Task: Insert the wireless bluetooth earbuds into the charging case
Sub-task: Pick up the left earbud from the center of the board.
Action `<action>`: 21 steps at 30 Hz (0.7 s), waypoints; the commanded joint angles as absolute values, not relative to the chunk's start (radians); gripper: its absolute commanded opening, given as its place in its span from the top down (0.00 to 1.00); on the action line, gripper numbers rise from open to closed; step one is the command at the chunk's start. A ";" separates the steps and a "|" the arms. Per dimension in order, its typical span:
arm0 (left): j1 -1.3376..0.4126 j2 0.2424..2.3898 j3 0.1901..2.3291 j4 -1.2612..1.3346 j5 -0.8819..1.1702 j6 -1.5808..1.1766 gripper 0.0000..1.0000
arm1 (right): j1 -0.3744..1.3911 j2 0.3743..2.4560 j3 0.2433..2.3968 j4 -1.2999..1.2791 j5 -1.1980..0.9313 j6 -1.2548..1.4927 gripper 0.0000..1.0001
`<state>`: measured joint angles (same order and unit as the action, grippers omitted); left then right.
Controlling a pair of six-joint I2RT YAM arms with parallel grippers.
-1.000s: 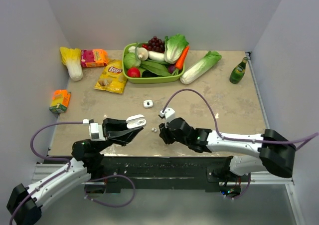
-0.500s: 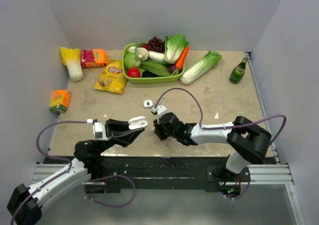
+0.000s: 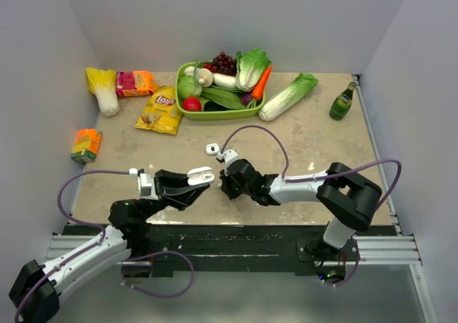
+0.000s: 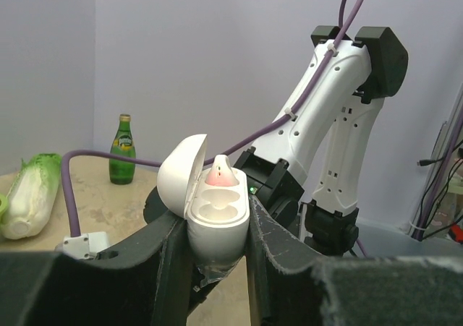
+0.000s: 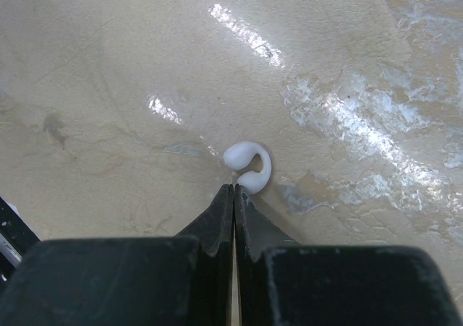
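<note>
My left gripper is shut on the white charging case, held upright above the table's near edge with its lid open. One earbud, glowing pink, sits in the far slot; the near slot is empty. In the top view the case hangs just left of my right gripper. A hook-shaped white earbud lies on the table. My right gripper is shut with nothing between its fingers, its tips on the table against the earbud's near end.
A second small white case lies behind the right gripper. Further back are a green basket of vegetables, a chip bag, a cabbage and a green bottle. An orange box stands at the left edge.
My right gripper has slid left and forward over the earbud's spot and closed its jaws. The left gripper, still holding the case, has shifted slightly right.
</note>
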<state>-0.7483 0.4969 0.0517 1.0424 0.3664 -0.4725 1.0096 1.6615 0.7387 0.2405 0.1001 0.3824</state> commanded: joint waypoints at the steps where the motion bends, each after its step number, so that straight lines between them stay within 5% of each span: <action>1: -0.750 0.515 0.038 1.127 0.383 -0.495 1.00 | 0.973 1.677 0.762 0.265 0.118 0.374 1.00; 9: -0.750 0.512 0.038 1.114 0.382 -0.488 1.00 | 0.943 1.694 0.798 0.215 0.164 0.345 0.99; 15: -0.749 0.528 0.038 1.123 0.388 -0.486 1.00 | 0.942 1.657 0.792 0.181 0.212 0.325 0.64; 21: -0.749 0.540 0.037 1.138 0.394 -0.491 1.00 | 0.943 1.605 0.762 0.225 0.169 0.328 0.69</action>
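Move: Just beyond the right hand's shut fingertips lies the earbud, about 2 cm forward and 1 cm left of the hand point and 1 cm below it. The closed white case left on the table stands roughly 12 cm farther forward than this hand and 3 cm to its left. From the left hand, which holds the open case, the earbud lies about 10 cm forward, 5 cm to the right and some 26 cm lower. Sliding low over the table with its fingers still shut, the right hand goes forward about 2 cm, nudging the earbud along. Still easing forward about 1 cm, it then shifts some 2 cm to its right while the fingers spread to a bit over a third, bringing a tip to either side of the earbud; the wrist turns slightly clockwise. ##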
